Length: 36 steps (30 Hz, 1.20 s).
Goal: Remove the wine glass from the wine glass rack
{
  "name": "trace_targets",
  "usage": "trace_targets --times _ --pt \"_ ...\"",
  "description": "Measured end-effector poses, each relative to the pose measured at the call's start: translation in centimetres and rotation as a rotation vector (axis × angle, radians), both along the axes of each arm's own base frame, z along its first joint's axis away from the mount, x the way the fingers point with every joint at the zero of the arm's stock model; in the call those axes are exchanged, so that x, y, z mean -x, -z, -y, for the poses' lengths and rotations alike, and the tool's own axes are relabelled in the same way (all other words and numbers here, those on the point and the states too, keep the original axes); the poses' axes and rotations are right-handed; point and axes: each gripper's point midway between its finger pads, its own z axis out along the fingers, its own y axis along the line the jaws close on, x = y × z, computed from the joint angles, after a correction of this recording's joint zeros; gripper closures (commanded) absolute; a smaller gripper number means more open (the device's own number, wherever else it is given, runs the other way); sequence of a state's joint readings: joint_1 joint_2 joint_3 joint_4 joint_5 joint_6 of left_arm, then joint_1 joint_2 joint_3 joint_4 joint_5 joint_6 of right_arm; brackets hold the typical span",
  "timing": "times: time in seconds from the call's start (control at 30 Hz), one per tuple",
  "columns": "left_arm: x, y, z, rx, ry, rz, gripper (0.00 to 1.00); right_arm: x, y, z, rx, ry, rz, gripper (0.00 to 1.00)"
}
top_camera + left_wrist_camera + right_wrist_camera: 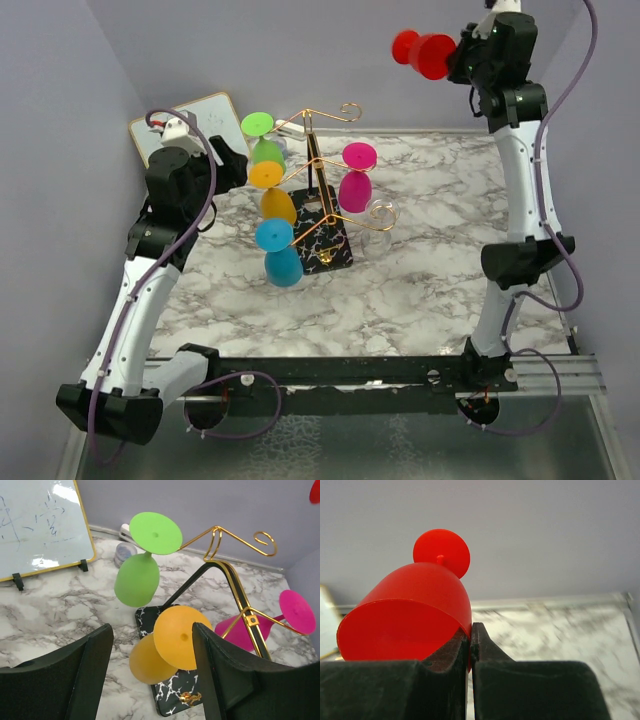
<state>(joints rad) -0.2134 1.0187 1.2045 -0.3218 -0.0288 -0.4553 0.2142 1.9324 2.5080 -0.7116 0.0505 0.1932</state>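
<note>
The wine glass rack (318,165) is a gold wire stand on a black veined base (332,250) at the table's middle left. Green (262,135), orange (272,190), blue (280,255) and magenta (355,180) wine glasses hang on it upside down. My right gripper (455,60) is high at the back right, shut on the rim of a red wine glass (425,53), clear of the rack. The right wrist view shows the red wine glass (410,610) with its wall pinched in the gripper (470,630). My left gripper (152,630) stands open just before the orange glass (175,635).
A whiteboard (185,125) leans at the back left, behind my left arm. A small grey jar (125,552) sits by the back wall near the green glass (137,577). Grey walls close the table on three sides. The marble tabletop (420,290) stretches right of the rack.
</note>
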Motion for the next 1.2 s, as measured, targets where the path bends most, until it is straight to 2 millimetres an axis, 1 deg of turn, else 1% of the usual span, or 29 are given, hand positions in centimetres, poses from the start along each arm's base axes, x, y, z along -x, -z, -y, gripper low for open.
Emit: trace_targets --times 0.03,0.07,0.1,0.13,0.17,0.2,0.23,0.27,0.33,0.47,0.53,0.67,0.73,0.8,1.1,1.2 --pt "-0.3 0.4 -0.1 -0.007 -0.007 -0.018 0.34 -1.4 2.1 2.1 -0.006 0.039 -0.053 0.99" --pt "-0.7 0.8 -0.2 -0.016 -0.017 -0.042 0.35 -2.6 4.7 4.3 -0.012 0.08 -0.119 0.99" --pt "-1.0 1.0 -0.3 -0.022 -0.025 -0.058 0.35 -3.7 8.4 7.3 -0.02 0.132 -0.212 0.99" --pt "-1.4 1.3 -0.3 -0.028 -0.033 -0.078 0.35 -3.8 10.7 9.0 -0.024 0.166 -0.275 0.98" --pt "-1.7 1.5 -0.4 -0.034 -0.041 -0.094 0.35 -3.7 13.5 11.0 -0.031 0.207 -0.355 0.99" --pt "-1.9 1.6 -0.5 -0.038 -0.046 -0.106 0.35 -3.1 15.9 12.3 -0.036 0.236 -0.43 0.99" --pt "-2.1 1.8 -0.5 -0.041 -0.049 -0.118 0.35 -2.6 17.4 12.9 -0.038 0.249 -0.479 0.99" --pt "-2.2 2.0 -0.5 -0.044 -0.051 -0.128 0.35 -2.2 18.2 13.1 -0.039 0.255 -0.511 0.99" --pt "-2.4 2.5 -0.5 -0.048 -0.054 -0.149 0.36 -1.4 19.5 13.1 -0.034 0.256 -0.568 0.99" --pt "-2.5 3.6 -0.7 -0.06 -0.063 -0.187 0.36 -0.4 20.9 13.0 -0.016 0.254 -0.631 0.99" --pt "-2.4 3.9 -0.8 -0.064 -0.068 -0.199 0.36 0.1 22.4 13.1 -0.005 0.257 -0.673 0.99" --pt "-2.3 4.2 -1.0 -0.072 -0.079 -0.211 0.36 1.8 26.4 13.6 0.032 0.276 -0.796 0.99" --pt "-2.3 4.2 -1.1 -0.076 -0.084 -0.212 0.36 2.4 27.4 13.9 0.049 0.286 -0.834 0.99" --pt "-2.3 4.2 -1.2 -0.078 -0.088 -0.212 0.36 2.8 27.9 14.1 0.06 0.297 -0.851 0.99" --pt "-2.3 4.4 -1.6 -0.099 -0.101 -0.215 0.33 3.3 28.7 14.6 0.091 0.313 -0.878 0.99" --pt "-2.3 4.5 -1.7 -0.102 -0.105 -0.216 0.32 3.3 29.3 14.6 0.095 0.313 -0.89 0.97"
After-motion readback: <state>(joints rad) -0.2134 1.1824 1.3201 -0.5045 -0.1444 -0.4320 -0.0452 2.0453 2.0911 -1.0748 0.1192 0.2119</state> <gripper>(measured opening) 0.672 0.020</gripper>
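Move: The red wine glass, already in the right gripper, is bound for the clear back-right part of the table, about 45 cm below the right hand, 11 cm to its right and 3 cm back. The rack's empty top hook is some 17 cm left, 14 cm back and 9 cm lower; the hanging pink glass is about 16 cm left, 17 cm back and 22 cm down. From the left hand that patch lies roughly 45 cm right, 15 cm ahead and 35 cm below. Keep the right fingers shut on the red glass's rim and swing it quickly down and to the right, away from the rack, then sink almost straight towards the clear marble, easing off near the end: nearly 30 cm down in all. Tip the fingers down about 50 degrees on the way. Let the open, empty left gripper sink about 5 cm and edge forward. ##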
